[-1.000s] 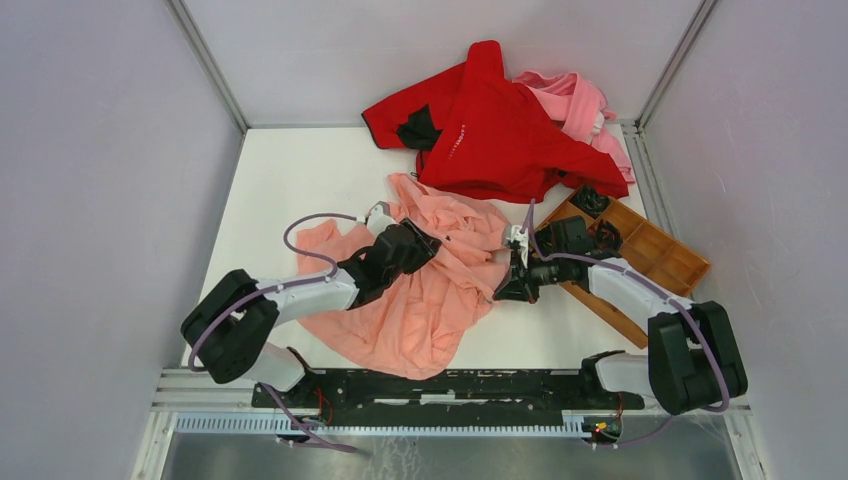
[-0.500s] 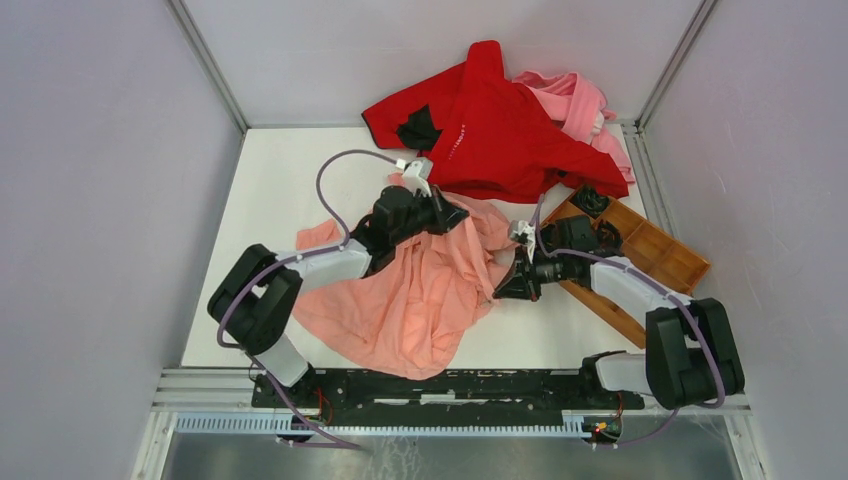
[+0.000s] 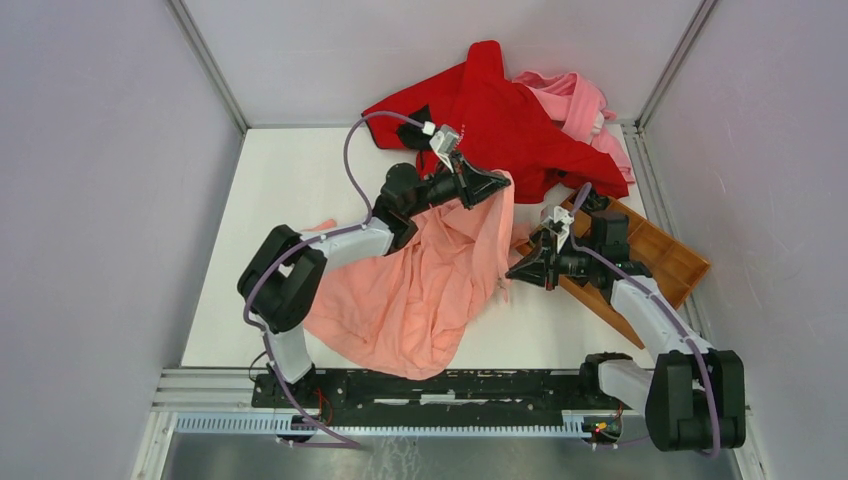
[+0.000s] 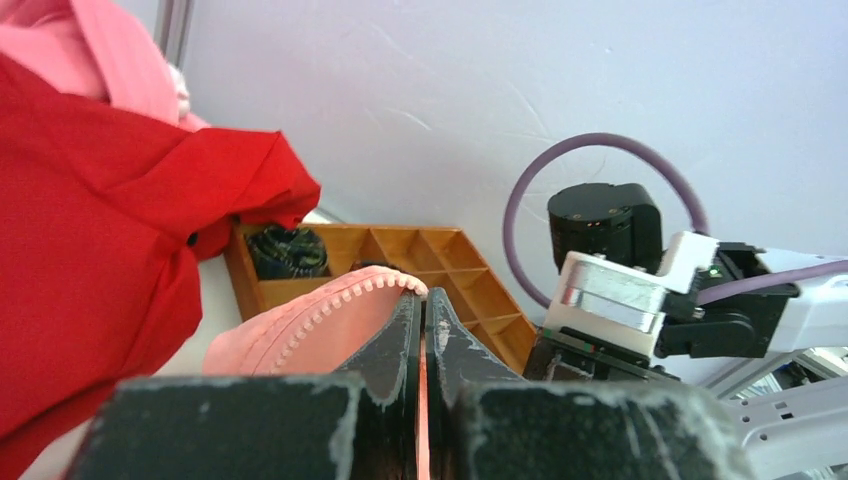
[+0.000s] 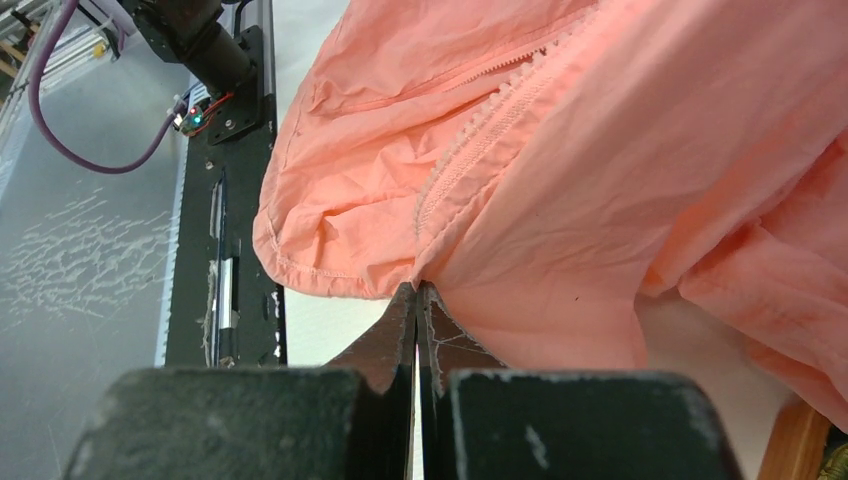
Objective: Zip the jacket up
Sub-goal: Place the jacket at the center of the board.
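Note:
The salmon-pink jacket (image 3: 420, 290) lies crumpled on the white table in front of the left arm. My left gripper (image 3: 495, 185) is shut on its zipper edge and holds that edge lifted toward the back. In the left wrist view the toothed zipper edge (image 4: 335, 305) curves up into my shut left gripper (image 4: 421, 300), with fabric showing between the jaws. My right gripper (image 3: 512, 272) is at the jacket's right side. In the right wrist view my right gripper (image 5: 416, 290) is shut, pinching the jacket (image 5: 600, 150) where a zipper line (image 5: 470, 150) ends.
A bright red garment (image 3: 500, 130) and a paler pink one (image 3: 575, 100) lie piled at the back. A wooden compartment tray (image 3: 660, 250) with dark items (image 3: 590, 200) sits at the right, under the right arm. Walls enclose the table on three sides.
My left gripper shut on the jacket's zipper edge and carried it up and toward the back right. The right gripper, still shut, rose a little, stretching the edge between the two.

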`<state>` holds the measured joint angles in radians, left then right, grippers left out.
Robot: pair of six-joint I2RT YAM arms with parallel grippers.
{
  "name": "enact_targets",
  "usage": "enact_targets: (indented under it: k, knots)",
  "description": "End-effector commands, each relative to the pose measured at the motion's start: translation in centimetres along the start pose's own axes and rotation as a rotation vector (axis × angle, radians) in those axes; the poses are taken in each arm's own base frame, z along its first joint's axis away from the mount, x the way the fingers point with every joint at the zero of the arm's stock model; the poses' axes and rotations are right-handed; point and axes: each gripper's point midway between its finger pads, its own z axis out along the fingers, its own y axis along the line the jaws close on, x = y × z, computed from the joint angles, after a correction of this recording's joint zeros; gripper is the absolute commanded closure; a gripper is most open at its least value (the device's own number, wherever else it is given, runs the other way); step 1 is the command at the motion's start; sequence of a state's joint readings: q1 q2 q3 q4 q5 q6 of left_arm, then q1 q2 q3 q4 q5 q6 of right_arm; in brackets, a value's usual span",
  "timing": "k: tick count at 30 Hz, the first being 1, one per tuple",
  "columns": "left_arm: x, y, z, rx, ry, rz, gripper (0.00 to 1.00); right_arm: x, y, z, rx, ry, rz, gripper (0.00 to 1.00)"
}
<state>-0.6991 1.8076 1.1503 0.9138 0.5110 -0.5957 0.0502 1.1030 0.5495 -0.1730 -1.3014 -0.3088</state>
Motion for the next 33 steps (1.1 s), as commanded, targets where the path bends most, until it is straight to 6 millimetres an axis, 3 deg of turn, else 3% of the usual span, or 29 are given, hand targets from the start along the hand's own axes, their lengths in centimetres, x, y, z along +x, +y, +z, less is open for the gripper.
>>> enact_targets:
  k: [1, 6, 11, 16, 26, 29, 33]
  knots:
    - [-1.9, -1.2, 0.8, 0.058, -0.074, 0.016, 0.98, 0.5, -0.2, 0.2, -0.011, -0.020, 0.059, 1.00]
    - [2.4, 4.1, -2.6, -0.209, 0.019, -0.097, 0.98, 2.7, 0.2, 1.5, -0.046, 0.023, 0.178, 1.00]
    - [5.7, 7.4, -5.8, -0.389, 0.082, -0.212, 0.98, 3.9, 1.6, 3.4, -0.123, 0.060, 0.199, 1.00]
    - [7.1, 9.0, -7.5, -0.508, 0.106, -0.230, 0.98, 4.6, 3.0, 4.5, -0.200, 0.068, 0.270, 1.00]
    - [8.5, 11.9, -9.5, -0.711, 0.133, -0.286, 0.97, 8.6, -0.5, 5.4, -0.026, 0.174, 0.387, 0.99]
    - [9.2, 11.5, -9.9, -0.725, 0.155, -0.350, 0.96, 9.7, -1.8, 5.3, 0.033, 0.226, 0.379, 0.98]
    - [9.4, 11.2, -10.3, -0.733, 0.159, -0.372, 0.93, 9.9, -2.5, 5.1, 0.071, 0.244, 0.353, 0.96]
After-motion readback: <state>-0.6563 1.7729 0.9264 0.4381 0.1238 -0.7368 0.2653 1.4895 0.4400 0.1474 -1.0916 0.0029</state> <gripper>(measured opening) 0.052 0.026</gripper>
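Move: The left hand holds the upper part of the peach jacket's zipper edge high up; the middle of the jacket body lying on the board is about 13 cm back, 19 cm left and 26 cm below. The red jacket is roughly 20 cm ahead of that hand, straight on, 24 cm below. From the right hand, which holds the zipper's bottom end, the jacket body is about 22 cm left, level with it fore and aft, and 13 cm below; the wooden box's middle is 21 cm right, 7 cm ahead, 12 cm below. Keeping its pinch on the upper zipper edge, the left hand brings it down about 19 cm and some 8 cm left towards the jacket body, its fingers swinging from sideways to point more forward and down. The right hand, still shut on the bottom end, also sinks, by about 11 cm, drawing back slightly and shifting some 4 cm left while rolling about its fingers. ##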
